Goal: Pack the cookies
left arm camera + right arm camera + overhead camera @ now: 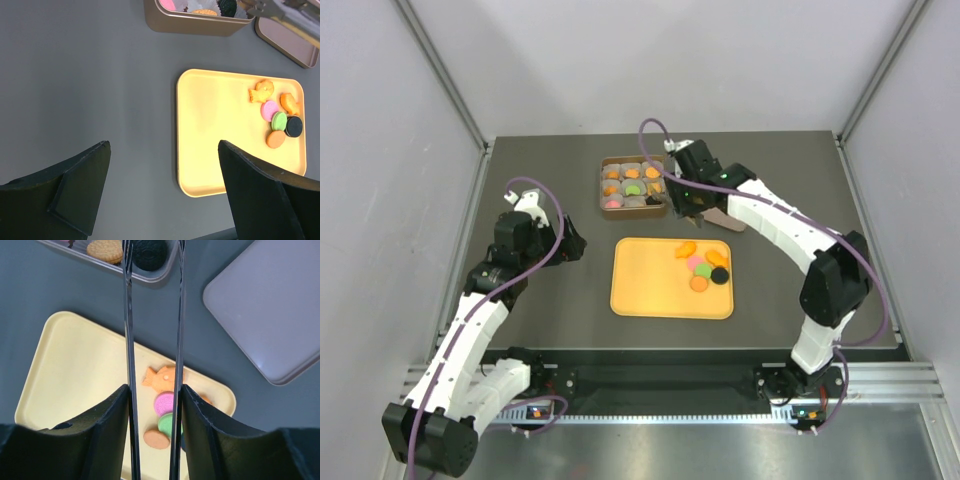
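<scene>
Several cookies (705, 263) lie at the right end of the yellow tray (650, 285): orange fish shapes (261, 91), a pink disc (270, 110), a green one (279, 120), a black one (294, 126) and an orange one (275, 138). More cookies sit in paper cups in the brown box (632, 186). My right gripper (688, 200) (155, 387) is part open around metal tongs (129, 315), whose blades reach up toward the box edge (165, 275); nothing shows between them. My left gripper (575, 243) (164, 145) hangs open and empty left of the tray.
The box's lid (270, 305) lies upside down on the table, right of the box and partly under my right arm. White walls enclose the dark table on three sides.
</scene>
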Motion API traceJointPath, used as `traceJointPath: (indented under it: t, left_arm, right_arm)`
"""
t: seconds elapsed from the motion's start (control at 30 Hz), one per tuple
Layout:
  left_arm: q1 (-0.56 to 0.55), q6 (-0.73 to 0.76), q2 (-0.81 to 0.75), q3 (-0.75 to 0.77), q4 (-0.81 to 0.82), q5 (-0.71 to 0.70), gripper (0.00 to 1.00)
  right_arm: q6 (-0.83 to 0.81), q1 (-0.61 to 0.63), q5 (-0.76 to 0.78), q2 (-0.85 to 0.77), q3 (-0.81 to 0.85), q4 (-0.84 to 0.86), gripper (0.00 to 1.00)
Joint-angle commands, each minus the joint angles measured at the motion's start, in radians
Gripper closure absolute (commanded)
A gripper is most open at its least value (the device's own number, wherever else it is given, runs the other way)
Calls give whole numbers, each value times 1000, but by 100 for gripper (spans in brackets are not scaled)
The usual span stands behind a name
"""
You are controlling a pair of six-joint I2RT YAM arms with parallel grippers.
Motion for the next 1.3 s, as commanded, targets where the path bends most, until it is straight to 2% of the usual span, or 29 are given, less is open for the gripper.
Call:
traceJointPath:
  t: [0.0,0.2,0.3,0.43,0.53,0.73,0.77,0.9,1.03,1.17,1.27]
  left_arm:
    - [6,2,-8,1,37,12,7]
    - [6,0,-16,0,42,24,7]
    - [6,0,-23,0,44,31,7]
    - [7,-3,-40,-2,50,40,7]
    - [11,-3,-46,-2,54,57,7]
    - [17,-6,-68,-3,57,66,7]
    - [15,-6,-69,-3,59,66,7]
    - [17,-6,-69,-2,62,81,7]
    - [18,-7,-66,-3,65,92,7]
    - [18,-7,-63,-6,65,92,7]
    - [18,-7,-58,-5,67,93,7]
  right_arm:
    - [-19,-76,4,-109,76,-2,57]
    - [-4,-326,-68,-189,5,33,57]
    - [26,-469,-48,-199,-82,98,56]
    - [85,-631,-54,-154,-169,216,55]
    - [108,-684,-56,-78,-194,285,54]
    - [116,-702,-50,89,-154,279,41]
    - [116,-702,-48,104,-159,276,35]
    - [105,-704,-31,101,-220,282,27]
    - [100,-704,-33,49,-263,270,18]
    - [125,-676,-56,-84,-321,282,16]
    - [134,-584,-45,-123,-282,252,17]
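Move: The metal tongs are already in the right fingers. Their resting place, bare table just right of the brown lid, is about 28 cm to that hand's right, 6 cm ahead and 14 cm down. The lid lies some 12 cm right and 6 cm ahead; the cookie box 14 cm left and 9 cm ahead; the near goldfish cracker 9 cm back, 2 cm right. From the left hand the resting place is about 55 cm right and 10 cm ahead. The right fingers keep hold of the tongs while the hand swings away from the cookie box, about 28 cm right and a little forward, first rising 5 cm, turning some 40 degrees clockwise. It then sinks about 17 cm beside the lid, spreads its fingers to let go of the tongs, and eases back and slightly up. The left hand rises about 2 cm. ##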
